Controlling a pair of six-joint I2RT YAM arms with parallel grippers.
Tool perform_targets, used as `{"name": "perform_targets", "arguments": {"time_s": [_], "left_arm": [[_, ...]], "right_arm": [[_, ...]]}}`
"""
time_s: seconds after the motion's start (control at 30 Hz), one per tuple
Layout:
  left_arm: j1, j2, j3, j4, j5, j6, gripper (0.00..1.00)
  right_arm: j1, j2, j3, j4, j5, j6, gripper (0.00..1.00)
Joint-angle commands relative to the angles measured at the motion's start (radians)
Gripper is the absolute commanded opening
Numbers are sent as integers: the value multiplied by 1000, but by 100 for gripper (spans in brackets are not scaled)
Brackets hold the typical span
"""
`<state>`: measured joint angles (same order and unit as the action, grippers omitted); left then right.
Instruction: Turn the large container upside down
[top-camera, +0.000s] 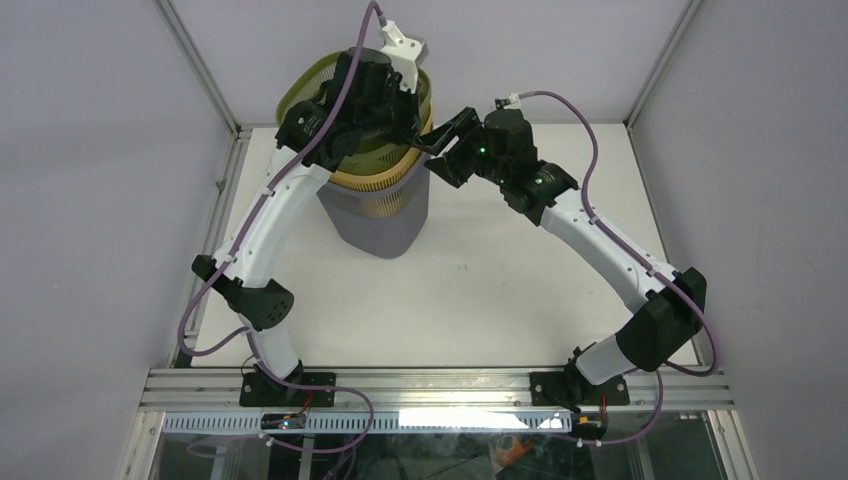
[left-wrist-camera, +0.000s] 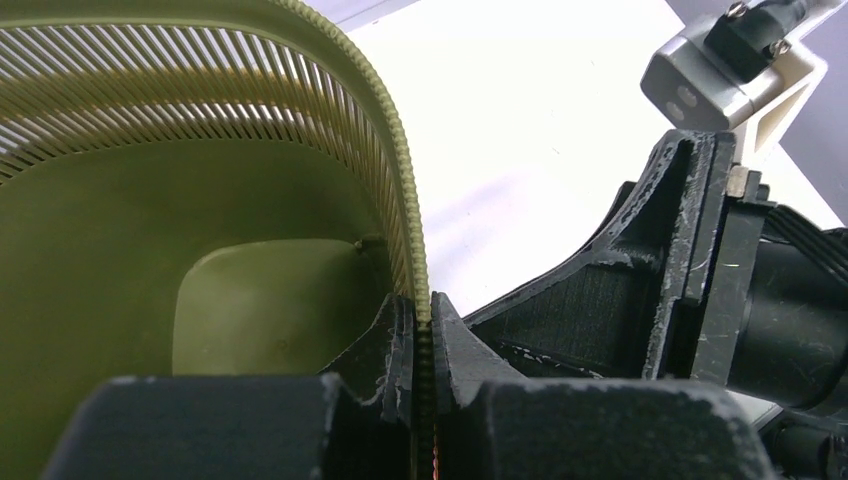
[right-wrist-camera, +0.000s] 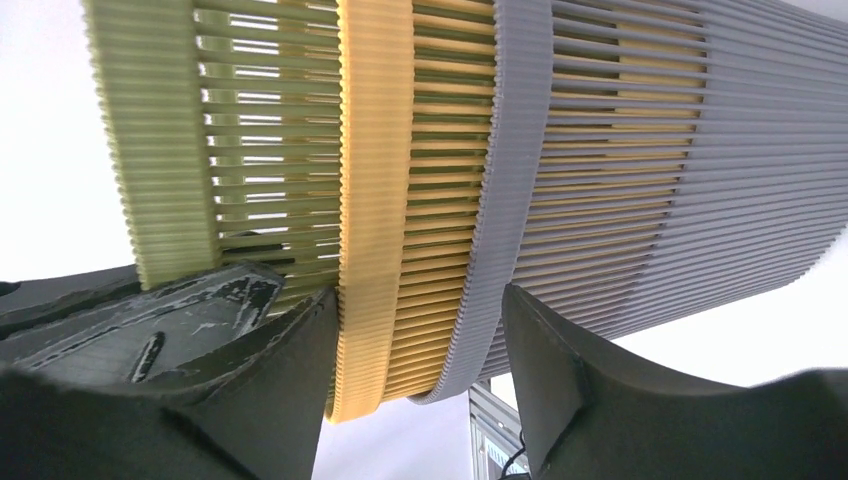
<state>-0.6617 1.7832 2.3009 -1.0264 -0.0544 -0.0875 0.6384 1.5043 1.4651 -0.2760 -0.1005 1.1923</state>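
Observation:
Three slatted baskets are nested at the back left of the table. The large grey container (top-camera: 378, 222) is outermost and stands upright. A yellow basket (top-camera: 388, 188) sits inside it, and an olive-green basket (top-camera: 300, 88) rises tilted out of that. My left gripper (left-wrist-camera: 422, 310) is shut on the green basket's (left-wrist-camera: 200, 220) ribbed rim. My right gripper (right-wrist-camera: 415, 300) is open against the stack's right side. The rim bands of the yellow basket (right-wrist-camera: 375, 150) and the grey container (right-wrist-camera: 700, 150) lie between its fingers. In the top view the right gripper (top-camera: 442, 150) meets the left gripper (top-camera: 415, 140).
The white table (top-camera: 500, 280) stretches in front of and to the right of the stack. Grey walls and metal frame posts (top-camera: 205, 70) close in the back and sides. The two arms' heads crowd together at the stack's right rim.

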Motion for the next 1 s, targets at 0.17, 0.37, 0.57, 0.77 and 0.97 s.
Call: {"name": "perform_targets", "arguments": {"time_s": [0.17,0.37,0.57,0.77,0.97], "left_arm": [[-84,-22,252,310,212,-66,0],[-85,-63,277,381,131,-38,0],[-85,-123,256,486,96,-11,0],[-85,-189,211,663,73,27,0],[-84,-174,243,725,93,30,0]], "right_arm": [[10,65,-24,-117,81,28,62],[10,72,-37,-118,86,29,62],[9,78,-38,-145,117,13,61],[7,69,13,-181,161,-22,62],[7,67,64,-193,175,-48,61]]}}
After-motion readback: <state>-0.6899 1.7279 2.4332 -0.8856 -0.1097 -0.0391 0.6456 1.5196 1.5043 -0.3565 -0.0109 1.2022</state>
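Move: The left hand already pinches the right rim of the green container, whose middle lies about 13 cm to its left, 4 cm ahead and 12 cm below. The yellow container around it is centred roughly 13 cm left, 3 cm ahead and 17 cm down. The part-open right hand straddles the yellow and gray rims at their right side; yellow's middle is some 14 cm left, 5 cm ahead and 11 cm below, gray's 13 cm left, 5 cm ahead and 16 cm below. Upward, slowly at first and then fast, the left hand pulls the pinched green rim some 10 cm up out of the nested stack, its fingers tipping up by nearly 20 degrees late in the lift. The right hand stays almost in place, gap unchanged, one finger just above the yellow rim and the other below the gray one, as a stop against the pull. ##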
